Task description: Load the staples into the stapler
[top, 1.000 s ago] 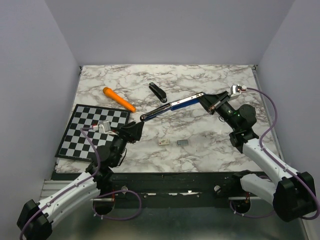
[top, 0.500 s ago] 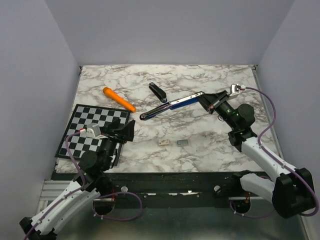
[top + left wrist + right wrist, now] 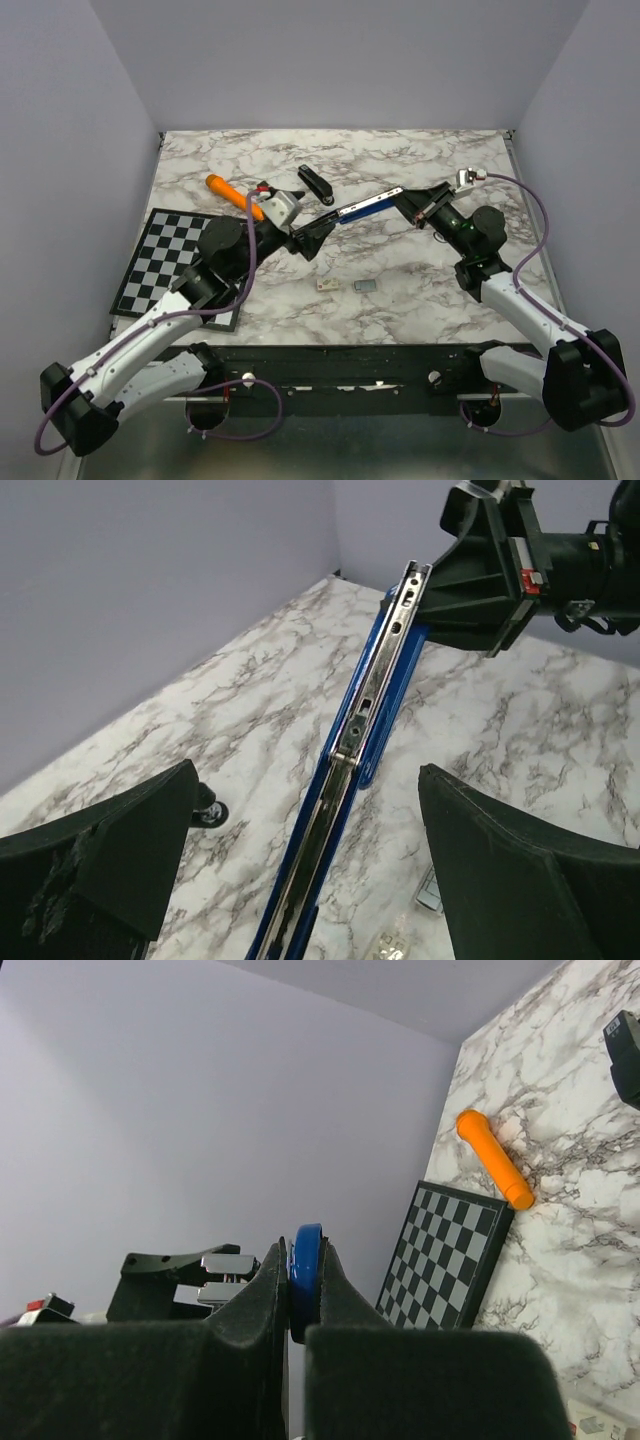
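The stapler (image 3: 362, 206) is swung open into one long blue and metal bar, held slanting above the marble. My right gripper (image 3: 403, 196) is shut on its blue far end (image 3: 306, 1278). My left gripper (image 3: 317, 238) is wide open at the bar's near end, and the open metal channel (image 3: 362, 725) runs between its fingers (image 3: 100, 870) without touching them. The staples (image 3: 366, 285), a small grey strip, lie flat on the table below the bar and peek out beside my left gripper's right-hand finger (image 3: 430, 890).
A tiny whitish box (image 3: 327, 284) lies just left of the staples. An orange marker (image 3: 235, 196) and a small black object (image 3: 315, 184) lie further back. A chessboard (image 3: 170, 262) covers the near left. Grey walls close three sides.
My left arm pulled back toward the chessboard, then swung forward to the stapler's near end, its jaws opening wide. My right gripper kept its hold, barely moving.
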Available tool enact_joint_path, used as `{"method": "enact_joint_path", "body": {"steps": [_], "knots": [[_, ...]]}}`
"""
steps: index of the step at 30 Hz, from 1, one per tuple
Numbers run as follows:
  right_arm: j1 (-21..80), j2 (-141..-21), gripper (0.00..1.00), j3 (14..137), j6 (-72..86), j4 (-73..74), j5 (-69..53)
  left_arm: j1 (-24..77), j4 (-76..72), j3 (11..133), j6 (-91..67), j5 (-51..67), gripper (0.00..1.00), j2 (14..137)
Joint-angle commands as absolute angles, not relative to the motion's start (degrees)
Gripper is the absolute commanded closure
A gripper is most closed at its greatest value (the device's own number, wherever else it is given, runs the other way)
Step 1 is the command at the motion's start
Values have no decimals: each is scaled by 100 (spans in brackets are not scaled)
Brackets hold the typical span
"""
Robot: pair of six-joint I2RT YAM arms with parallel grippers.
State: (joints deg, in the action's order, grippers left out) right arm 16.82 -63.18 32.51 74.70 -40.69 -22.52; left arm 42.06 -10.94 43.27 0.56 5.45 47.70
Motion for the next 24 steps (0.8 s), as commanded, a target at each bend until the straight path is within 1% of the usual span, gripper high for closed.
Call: {"method": "enact_joint_path", "body": {"steps": [1,4,9,11,16,17,19,23,24], "knots": [[1661,-6319,99,3190,7576,-4702,-2399,4201,-800,4965,1001,1766,1,5536],[1670,-6311,99,3164,7567,-4693,-2426,4201,-624,5334,1212,2003,4,5958],[1670,-6284,99,3112,7576,-4720,-2443,4210,-388,5704,1467,2250,16,6459],[1661,-6284,99,3120,7594,-4755,-2470,4201,-360,5800,1546,2276,21,6574],[1661,-6240,99,3085,7611,-4764,-2487,4201,-334,5932,1635,2285,29,6890],[1661,-6232,99,3076,7620,-4755,-2496,4210,-325,5976,1626,2294,32,6925],[1661,-6223,99,3059,7611,-4746,-2505,4210,-325,6003,1617,2303,34,7022],[1670,-6231,99,3059,7611,-4737,-2540,4210,-316,6082,1565,2399,45,7128],[1670,-6223,99,3059,7620,-4746,-2540,4201,-308,6091,1564,2417,46,7137]]}}
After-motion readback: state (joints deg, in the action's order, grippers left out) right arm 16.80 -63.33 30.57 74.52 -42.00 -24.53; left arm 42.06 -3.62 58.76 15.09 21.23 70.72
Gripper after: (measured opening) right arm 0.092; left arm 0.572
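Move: About 8 cm to the right of the left hand, 4 cm ahead and 4 cm below its fingertips is the middle joint of the opened blue stapler, held aloft by the right hand. The right gripper is some 22 cm right and 8 cm ahead. On the table some 20 cm below, the white box lies 5 cm right and 2 cm back, the grey block 14 cm right and 2 cm back. From the right hand, the joint is about 13 cm left, 5 cm back, roughly level. Sweeping right along the opened stapler towards its middle joint and the right gripper, the left hand goes about 8 cm, also 3 cm forward and 4 cm down. It turns some 15 degrees clockwise and rolls its left side up while the fingers, wide open at first, close to a little over half around the stapler. The right hand keeps its pinch on the far end, sinking about a centimetre. ##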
